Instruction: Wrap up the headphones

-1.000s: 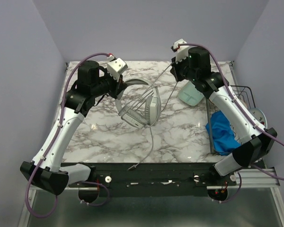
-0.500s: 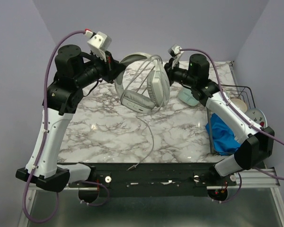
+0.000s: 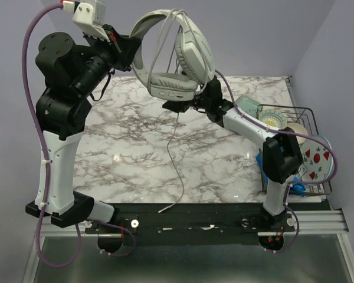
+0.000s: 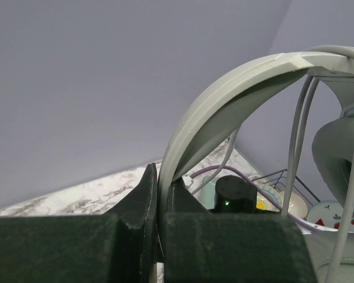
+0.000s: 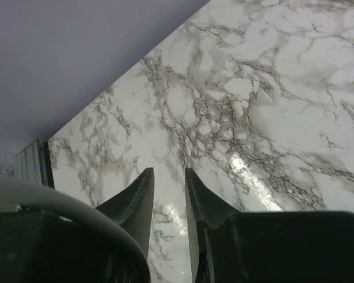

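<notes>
The light grey headphones (image 3: 172, 84) hang high above the marble table (image 3: 124, 159). My left gripper (image 3: 128, 42) is shut on their curved headband (image 4: 224, 100), and the band sits pinched between its jaws (image 4: 163, 177). Loops of the thin grey cable (image 4: 298, 135) lie over the band. The rest of the cable (image 3: 174, 147) drops to the table and ends in a plug (image 3: 164, 209) near the front edge. My right gripper (image 3: 178, 107) sits just under the lower earcup. In the right wrist view it (image 5: 169, 172) is partly open, with only marble between its fingers.
A wire rack (image 3: 295, 112) with dishes stands at the right edge. A plate with red shapes (image 3: 315, 162) and a blue cloth (image 3: 261, 160) lie in it. A mint green object (image 3: 245, 106) sits behind my right forearm.
My left arm has lifted the headphones from low to high in the air. My right gripper has opened and swung from the back right to under the earcups.
</notes>
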`<move>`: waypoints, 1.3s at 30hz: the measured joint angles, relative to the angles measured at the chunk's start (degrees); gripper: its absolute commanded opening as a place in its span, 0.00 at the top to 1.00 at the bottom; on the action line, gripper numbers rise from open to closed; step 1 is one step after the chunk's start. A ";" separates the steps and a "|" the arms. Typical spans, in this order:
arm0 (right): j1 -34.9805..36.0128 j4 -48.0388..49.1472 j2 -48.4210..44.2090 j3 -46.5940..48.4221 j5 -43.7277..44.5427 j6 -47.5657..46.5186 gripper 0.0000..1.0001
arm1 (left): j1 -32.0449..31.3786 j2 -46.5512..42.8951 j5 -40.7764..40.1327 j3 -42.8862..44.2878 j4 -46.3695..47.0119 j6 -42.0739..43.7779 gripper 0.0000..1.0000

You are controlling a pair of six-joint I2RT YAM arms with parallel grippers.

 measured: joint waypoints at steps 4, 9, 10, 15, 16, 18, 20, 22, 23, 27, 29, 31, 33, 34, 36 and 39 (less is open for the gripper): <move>0.00 -0.09 4.07 1.22 0.81 1.11 0.64 | 0.00 1.55 -3.63 4.50 -1.25 -1.25 1.00; 0.37 -0.13 7.23 1.20 1.86 1.88 0.64 | 0.00 3.56 -7.15 9.55 -1.79 -1.97 1.00; 0.63 -0.28 7.58 1.14 2.23 1.88 0.64 | 0.00 3.80 -7.72 10.10 -1.79 -1.99 1.00; 2.97 -0.68 7.43 -1.25 4.81 0.52 0.83 | 0.00 4.61 -11.50 10.95 -1.81 -1.90 1.00; 3.43 -1.36 7.43 -1.68 5.29 0.26 0.92 | 0.00 4.79 -12.74 10.95 -1.81 -1.77 1.00; 4.85 -3.89 7.43 -2.40 7.04 -0.98 0.98 | 0.02 5.11 -15.52 10.82 -1.77 -1.31 1.00; 6.27 -7.15 7.43 -2.47 8.90 -2.64 0.99 | 0.17 5.44 -18.91 10.38 -1.68 -0.66 1.00; 8.39 -10.71 7.43 -2.45 11.93 -5.51 0.99 | 1.11 5.97 -22.18 9.35 -0.76 0.72 1.00; 9.14 -12.00 7.41 -2.45 12.70 -6.27 0.99 | 1.46 6.16 -23.26 9.05 -0.42 1.16 1.00; 13.68 -19.10 7.30 -1.77 17.53 -11.13 0.99 | 6.14 8.98 -28.20 7.54 2.40 3.02 1.00; 15.93 -24.22 7.30 0.55 19.96 -14.16 0.99 | 8.00 10.58 -30.34 6.25 4.31 3.98 1.00; 18.23 -28.50 7.30 3.78 22.75 -17.31 0.99 | 9.14 11.82 -33.38 4.04 6.84 5.75 1.00; 21.05 -32.72 7.30 7.37 26.18 -20.57 0.99 | 9.49 13.16 -36.35 1.95 9.64 8.37 1.00; 22.29 -34.03 7.30 8.68 27.02 -21.46 0.99 | 9.51 13.94 -37.99 0.50 11.37 10.38 1.00; 26.18 -37.62 7.28 12.13 30.49 -24.30 0.99 | 9.49 15.02 -39.65 -1.73 14.08 13.07 1.00; 30.88 -39.82 6.29 13.90 33.92 -26.10 0.99 | 9.46 16.46 -43.47 -7.56 21.29 20.20 1.00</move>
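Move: My right hand has its fingers part open, pointing left, with the free cable hanging right by it: some 2 cm back, 1 cm left and 5 cm below. The headphones hang high above that hand, about 34 cm up, 9 cm back and 2 cm left, and the cable's plug lies roughly 32 cm back, 2 cm left and 26 cm below. From my left hand, which grips the headband, that cable is about 8 cm ahead, 5 cm right and 38 cm down. I sink my right hand with its fingers still part open, shut them on the hanging cable on the way down, about 15 cm in all, then draw it back some 16 cm and left 8 cm, rising again at the end as the fingers tip down. My left hand keeps its hold on the headband, lifts slightly, then swings the headphones forward and left and finally down, turning about 55 degrees counter-clockwise. ##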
